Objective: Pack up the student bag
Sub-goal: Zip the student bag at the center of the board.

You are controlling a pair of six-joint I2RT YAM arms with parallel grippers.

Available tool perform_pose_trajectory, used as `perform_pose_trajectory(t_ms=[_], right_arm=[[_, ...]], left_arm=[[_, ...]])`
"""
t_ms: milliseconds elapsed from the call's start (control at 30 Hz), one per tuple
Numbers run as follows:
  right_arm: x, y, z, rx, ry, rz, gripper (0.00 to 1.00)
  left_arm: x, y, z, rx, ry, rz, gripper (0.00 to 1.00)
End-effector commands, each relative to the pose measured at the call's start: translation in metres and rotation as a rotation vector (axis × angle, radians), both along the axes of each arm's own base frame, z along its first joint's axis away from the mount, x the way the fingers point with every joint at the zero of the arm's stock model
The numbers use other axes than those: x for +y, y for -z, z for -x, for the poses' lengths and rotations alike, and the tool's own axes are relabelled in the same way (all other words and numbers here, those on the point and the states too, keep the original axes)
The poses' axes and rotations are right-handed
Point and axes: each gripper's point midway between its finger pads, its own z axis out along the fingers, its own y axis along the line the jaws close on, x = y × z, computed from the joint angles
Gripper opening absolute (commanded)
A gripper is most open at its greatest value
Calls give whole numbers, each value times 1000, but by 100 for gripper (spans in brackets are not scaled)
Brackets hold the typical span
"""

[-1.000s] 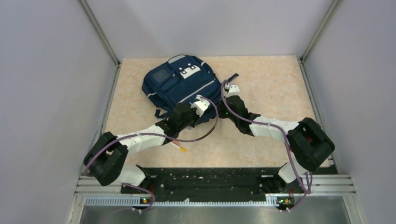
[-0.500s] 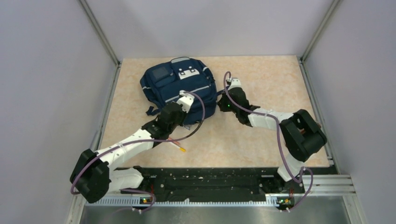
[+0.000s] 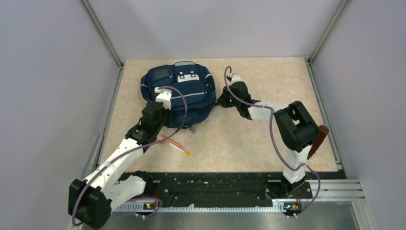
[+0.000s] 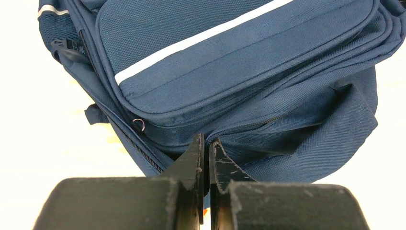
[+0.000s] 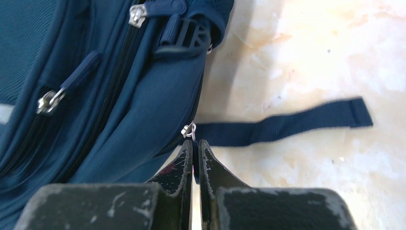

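The navy student bag (image 3: 184, 86) lies flat at the far left of the table, front pocket and white patches up. My left gripper (image 3: 166, 103) is at the bag's near edge. In the left wrist view it (image 4: 207, 141) is shut, pinching a fold of blue fabric below the striped pocket (image 4: 230, 43). My right gripper (image 3: 221, 101) is at the bag's right side. In the right wrist view it (image 5: 195, 143) is shut on the blue tab of a zipper pull (image 5: 190, 130), whose metal ring shows just above the fingertips.
An orange-and-white pen (image 3: 177, 146) lies on the table near the left forearm. A loose dark strap (image 5: 287, 124) trails right of the bag. A brown flat object (image 3: 319, 139) leans at the table's right edge behind the right arm. Walls enclose three sides.
The left gripper has moved left and the right one away, both staying shut, and the bag has slid left and turned with them. The left arm has stretched out; the brown object has come into view.
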Motion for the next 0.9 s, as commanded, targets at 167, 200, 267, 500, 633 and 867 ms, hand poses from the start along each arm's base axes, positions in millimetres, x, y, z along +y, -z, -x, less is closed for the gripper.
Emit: perform_pose_trajectory(t_ms=[167,200,267,500,633,867], right_arm=[[1,-14,-66,-134,51,-18,0],[2,-15,-71,-144,56,-25,0],[5,-18,-79,-163,58,-43,0],[14,-40,-106,-237,49,-99,0],[16,-50,-120,-262,46,-116,0],[19,-60,-133,-287,27,-125,0]], left_arm=[[39,-82,-7,-231,-195,144,0],[40,-82,-7,-231,-196,147,0],[40,-83,-5,-224,-192,156,0],[41,-86,0,-196,-173,163,0],[43,-88,4,-188,-169,166,0],[44,-90,9,-178,-157,190,0]])
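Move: The right hand already grips the main zipper's pull at the bag's right side; the other metal slider, which it is heading for, sits about 9 cm ahead and 2 cm left, at roughly hand height. The pocket zip tab is about 9 cm ahead and 6 cm left, a little higher. The loose strap lies some 5 cm right and 2 cm ahead, 6 cm below. From the left hand, holding the bag's near edge, that other slider is about 15 cm ahead, 23 cm right and somewhat lower. Forward and to the left, the right hand draws the pinched zipper pull about 10 cm along the bag's right side towards the other slider, dipping a centimetre before rising about 2 cm and tilting its fingers up slightly. The left hand keeps its pinch on the near edge, easing some 3 cm back and left and lifting slightly at the end, with a small roll. ##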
